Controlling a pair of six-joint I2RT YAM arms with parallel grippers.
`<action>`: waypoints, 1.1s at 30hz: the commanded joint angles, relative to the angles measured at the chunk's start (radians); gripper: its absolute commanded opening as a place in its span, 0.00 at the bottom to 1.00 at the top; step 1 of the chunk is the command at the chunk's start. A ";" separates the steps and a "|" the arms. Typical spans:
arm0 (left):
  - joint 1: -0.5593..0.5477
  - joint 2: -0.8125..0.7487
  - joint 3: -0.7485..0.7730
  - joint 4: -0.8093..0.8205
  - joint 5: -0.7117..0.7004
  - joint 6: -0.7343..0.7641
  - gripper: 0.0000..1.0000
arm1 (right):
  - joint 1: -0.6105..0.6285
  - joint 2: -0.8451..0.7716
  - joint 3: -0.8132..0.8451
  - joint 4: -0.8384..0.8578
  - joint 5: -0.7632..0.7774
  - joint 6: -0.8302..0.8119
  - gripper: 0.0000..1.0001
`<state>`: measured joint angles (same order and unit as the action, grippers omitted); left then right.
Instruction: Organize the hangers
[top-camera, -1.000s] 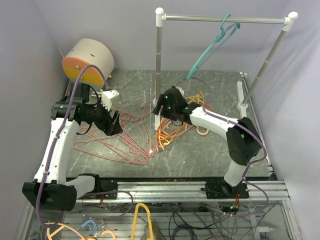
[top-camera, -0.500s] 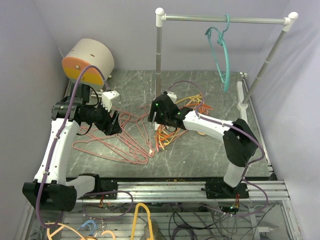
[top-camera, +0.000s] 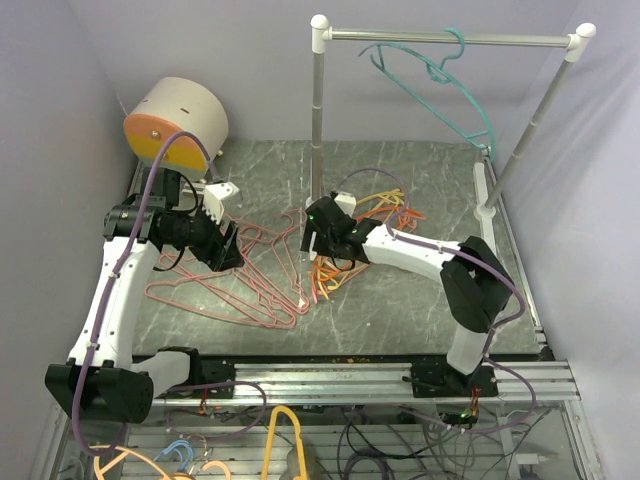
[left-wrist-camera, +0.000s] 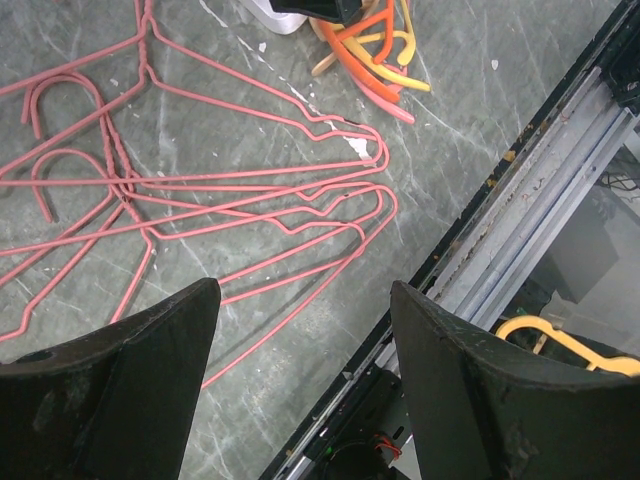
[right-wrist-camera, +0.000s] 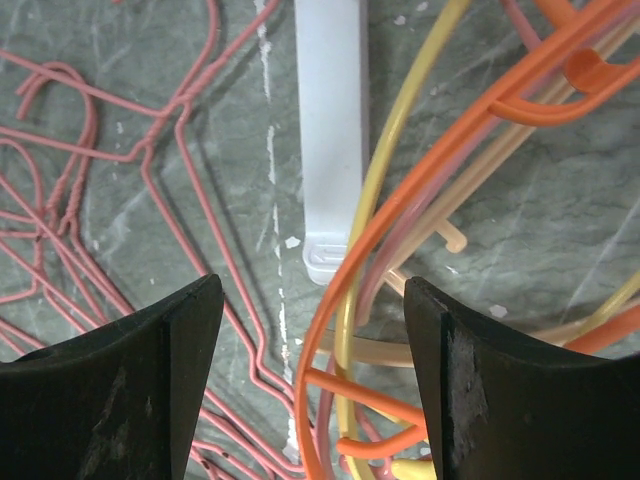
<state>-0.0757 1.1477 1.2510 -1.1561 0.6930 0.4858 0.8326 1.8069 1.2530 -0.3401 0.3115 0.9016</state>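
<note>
A teal hanger (top-camera: 440, 85) hangs by its hook on the silver rail (top-camera: 500, 41), tilted sideways. Several pink wire hangers (top-camera: 250, 285) (left-wrist-camera: 200, 190) lie tangled on the table's left half. Orange, yellow and peach plastic hangers (top-camera: 345, 265) (right-wrist-camera: 420, 190) are piled by the rail's white foot (right-wrist-camera: 330, 130). My right gripper (top-camera: 318, 240) (right-wrist-camera: 312, 300) hovers open just over that pile, an orange hanger's curve between its fingers, nothing gripped. Above the pink hangers, my left gripper (top-camera: 228, 250) (left-wrist-camera: 302, 300) stands open and empty.
A round drum with an orange face (top-camera: 175, 125) sits at the back left. The rail's upright post (top-camera: 317, 120) rises mid-table and a slanted post (top-camera: 530, 120) at the right. An aluminium frame (top-camera: 350, 380) runs along the near edge, with cables and a yellow hanger (top-camera: 285, 425) below.
The teal hanger has swung on the rail from hanging left to tilting right. My right gripper has moved slightly down over the plastic pile. The left arm has stayed put.
</note>
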 joint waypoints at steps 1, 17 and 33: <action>-0.004 -0.015 -0.010 0.019 0.010 0.002 0.81 | 0.000 0.001 -0.016 0.000 0.048 0.013 0.73; -0.004 -0.027 -0.019 0.034 -0.005 -0.006 0.80 | 0.000 0.069 -0.014 0.064 0.040 -0.004 0.26; -0.004 -0.027 -0.021 0.039 -0.015 -0.011 0.80 | 0.000 0.017 -0.029 0.023 0.047 -0.003 0.00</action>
<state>-0.0757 1.1351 1.2350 -1.1416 0.6792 0.4778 0.8307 1.8614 1.2415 -0.2985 0.3309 0.9062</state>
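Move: The orange hanger's nearest strand runs between the right hand's open fingers, about 1 cm ahead and 2 cm below the hand point. Close by, the yellow hanger's strand lies some 1 cm ahead, 1 cm left and 3 cm down. The white rack foot is centred about 6 cm straight ahead. The heap of pink hangers lies roughly 16 cm left and 2 cm back. From the left hand, the orange strand is about 17 cm right, 10 ahead and 17 below. The right hand sinks about 2 cm over the orange hanger and shuts its fingers, pinching the strand between them. ##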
